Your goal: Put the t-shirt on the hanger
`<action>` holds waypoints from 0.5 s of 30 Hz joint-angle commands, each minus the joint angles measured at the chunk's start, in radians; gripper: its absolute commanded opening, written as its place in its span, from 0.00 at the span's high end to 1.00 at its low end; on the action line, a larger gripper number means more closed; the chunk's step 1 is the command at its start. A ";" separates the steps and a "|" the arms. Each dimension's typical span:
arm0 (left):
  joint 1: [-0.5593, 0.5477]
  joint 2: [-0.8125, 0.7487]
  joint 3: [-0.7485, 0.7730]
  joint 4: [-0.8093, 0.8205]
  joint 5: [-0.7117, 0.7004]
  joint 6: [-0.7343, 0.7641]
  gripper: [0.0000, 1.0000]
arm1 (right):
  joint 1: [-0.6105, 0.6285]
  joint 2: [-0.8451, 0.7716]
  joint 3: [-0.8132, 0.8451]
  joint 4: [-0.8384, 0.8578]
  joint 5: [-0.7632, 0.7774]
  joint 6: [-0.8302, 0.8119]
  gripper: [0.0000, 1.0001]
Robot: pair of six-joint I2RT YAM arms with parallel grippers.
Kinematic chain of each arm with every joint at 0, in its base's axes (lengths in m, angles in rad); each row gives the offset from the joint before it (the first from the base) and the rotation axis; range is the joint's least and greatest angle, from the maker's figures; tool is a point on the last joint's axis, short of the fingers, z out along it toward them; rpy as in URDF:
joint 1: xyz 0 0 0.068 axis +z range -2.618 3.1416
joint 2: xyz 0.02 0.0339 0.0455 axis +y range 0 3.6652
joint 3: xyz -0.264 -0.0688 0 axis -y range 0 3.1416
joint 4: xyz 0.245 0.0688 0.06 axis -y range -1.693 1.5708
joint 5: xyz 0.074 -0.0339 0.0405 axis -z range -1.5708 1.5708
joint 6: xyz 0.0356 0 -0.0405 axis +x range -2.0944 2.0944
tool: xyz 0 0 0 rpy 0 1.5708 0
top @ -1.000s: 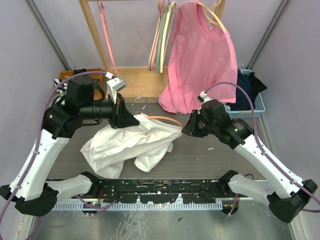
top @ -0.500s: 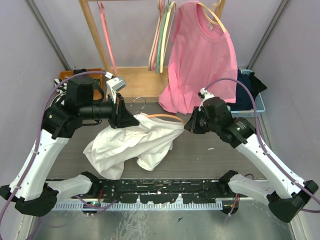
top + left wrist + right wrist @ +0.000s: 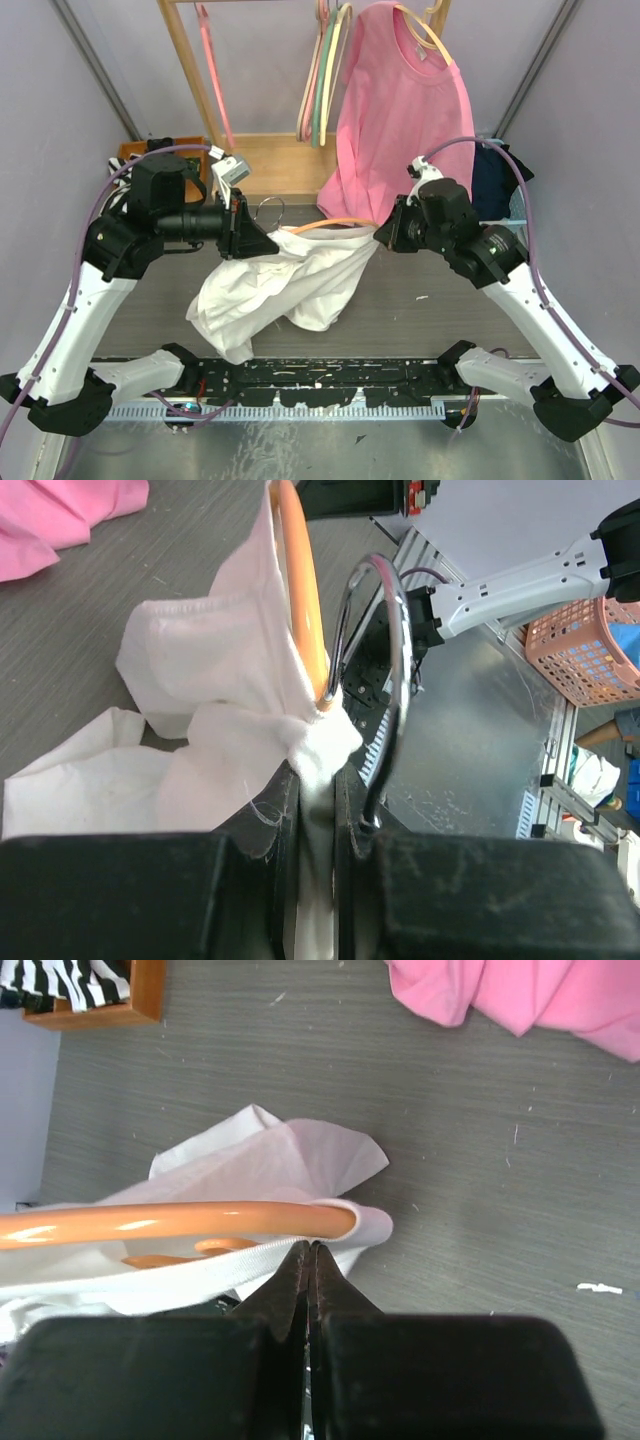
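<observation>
The white t-shirt [image 3: 290, 285] hangs bunched between my two grippers, its lower folds on the table. The orange hanger [image 3: 335, 223] lies across its top, with the silver hook [image 3: 268, 208] by the left gripper. My left gripper [image 3: 265, 242] is shut on a wad of the t-shirt [image 3: 200, 680] at the base of the hanger [image 3: 300, 590], beside the hook [image 3: 400, 650]. My right gripper [image 3: 310, 1248] is shut on the t-shirt's ribbed edge [image 3: 200, 1270], just under the hanger's arm tip [image 3: 180, 1222], which the cloth wraps.
A pink t-shirt [image 3: 400, 120] hangs on a cream hanger from the wooden rack [image 3: 190, 70], close behind the right gripper. Green and pink hangers [image 3: 320, 90] hang beside it. A blue basket [image 3: 518, 205] with dark cloth stands at the right. A striped cloth [image 3: 60, 980] lies in a wooden box.
The right gripper has shut on the shirt's edge and moved up and to the right. The shirt and hanger rose and shifted right with it. The left gripper kept its grip.
</observation>
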 commanded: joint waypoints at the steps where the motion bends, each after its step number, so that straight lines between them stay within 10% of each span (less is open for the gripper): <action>1: -0.002 0.007 -0.032 0.070 0.054 -0.025 1.00 | 0.009 0.040 0.121 0.144 -0.094 -0.001 0.99; 15: -0.003 0.018 -0.056 0.088 0.061 -0.033 1.00 | 0.031 0.117 0.230 0.185 -0.167 -0.015 0.99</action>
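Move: At the right fingers, which already pinch the white t-shirt's neck edge, the hanger's right tip lies about 3 cm ahead, level sideways and 1 cm lower. The hanger's hook is some 21 cm to the left, about 4 cm farther out and 6 cm higher; the pink shirt hangs roughly 25 cm ahead, 3 cm right and 5 cm up. From the left hand, holding the hanger's neck, that tip is about 20 cm right, 4 cm ahead and 5 cm down. Lifting the still-pinched neck edge about 4 cm while bringing it some 4 cm left, the right hand goes up along the hanger's right arm towards the left hand, with a small early nudge forward. Its wrist turns about 10 degrees, partly counter-clockwise. The left hand keeps hold of the hanger's neck and cloth, easing down about 1 cm. ##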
